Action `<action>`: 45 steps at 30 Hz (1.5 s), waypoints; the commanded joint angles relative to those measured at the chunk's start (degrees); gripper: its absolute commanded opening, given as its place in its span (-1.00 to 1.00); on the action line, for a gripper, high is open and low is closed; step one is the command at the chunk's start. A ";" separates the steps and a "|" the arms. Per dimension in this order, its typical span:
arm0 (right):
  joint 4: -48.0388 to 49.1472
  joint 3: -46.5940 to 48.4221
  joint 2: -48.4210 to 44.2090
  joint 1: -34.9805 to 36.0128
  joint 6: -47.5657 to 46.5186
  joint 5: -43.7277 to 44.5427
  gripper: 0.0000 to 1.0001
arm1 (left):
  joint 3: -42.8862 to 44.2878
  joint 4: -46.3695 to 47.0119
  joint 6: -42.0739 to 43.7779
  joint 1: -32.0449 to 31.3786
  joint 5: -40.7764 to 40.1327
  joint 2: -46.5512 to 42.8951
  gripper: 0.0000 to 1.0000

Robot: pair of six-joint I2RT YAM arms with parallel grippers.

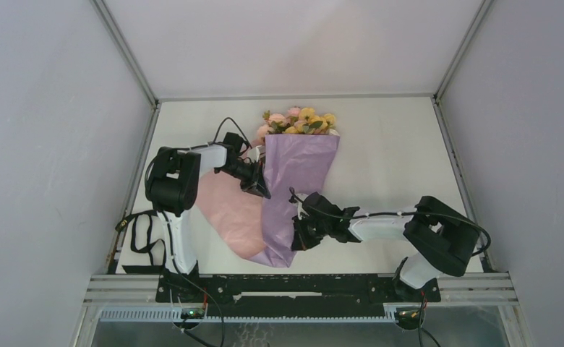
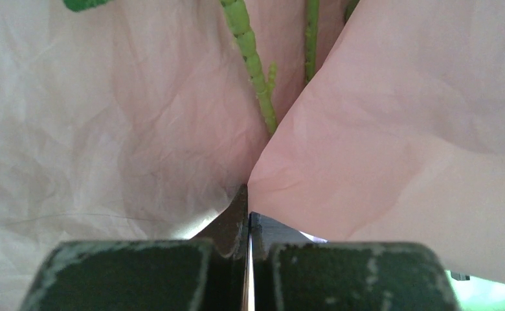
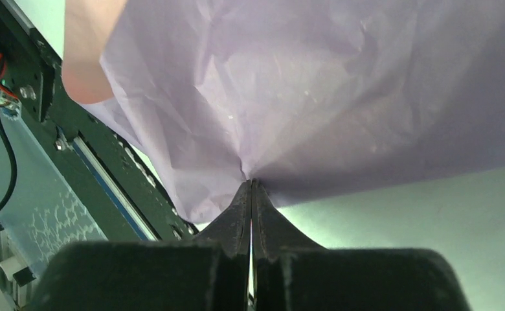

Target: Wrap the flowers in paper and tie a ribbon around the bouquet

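The flowers (image 1: 298,121), pink, yellow and white, lie at the back of the table, their heads sticking out of the paper (image 1: 293,181). A lilac flap is folded over the stems, and a pinkish part (image 1: 228,210) spreads out to the left. My left gripper (image 1: 261,189) is shut on the flap's left edge. In its wrist view the jaws (image 2: 248,194) pinch a fold of paper (image 2: 379,149), with green stems (image 2: 253,65) just beyond. My right gripper (image 1: 297,235) is shut on the lower right edge; in the right wrist view it (image 3: 250,184) pinches the lilac sheet (image 3: 314,84). The ribbon is out of view.
A black metal rail (image 1: 301,285) runs along the table's near edge and also shows as the rail (image 3: 75,149) in the right wrist view. A black strap and cables (image 1: 138,231) hang beside the left arm's base. Grey walls enclose the table on three sides.
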 commanded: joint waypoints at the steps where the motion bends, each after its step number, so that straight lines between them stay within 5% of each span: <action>1: -8.54 3.59 -5.10 0.81 -2.00 2.08 -1.00 | 1.19 0.77 2.17 -0.09 -2.35 -2.02 -1.00; 14: 4.84 9.31 8.67 5.99 2.32 -6.62 -1.00 | 1.03 0.78 2.08 -0.09 -2.36 -2.15 -1.00; 27: -0.33 14.51 7.97 11.13 -3.58 -4.72 -1.00 | 1.02 0.73 1.87 -0.09 -2.20 -1.86 -1.00; 45: -2.51 26.51 23.01 13.15 -6.37 -0.82 -1.00 | 0.74 0.84 1.91 -0.09 -2.19 -2.03 -1.00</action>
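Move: The lower end of the pink paper, where its purple underside shows, lies about 11 cm to the left of my right hand and 3 cm back, some 1 cm below. The purple paper's bottom corner is 4 cm back and 1 cm left of my right hand; the middle of the purple sheet is about 15 cm ahead, straight out. From my left hand, the pink paper's lower end is roughly 16 cm back and 5 cm left. With shut fingers I step my right hand off the purple paper's lower right edge, leftward along the bottom of the wrap: a hop about 5 cm high and down again, then a lower one, ending with a short slide left to the pink paper's lower end, some 11 cm across and 3 cm back in all. The hand turns about 15 degrees counter-clockwise. My left hand stays put, shut fingertips still on the pink paper's edge. ##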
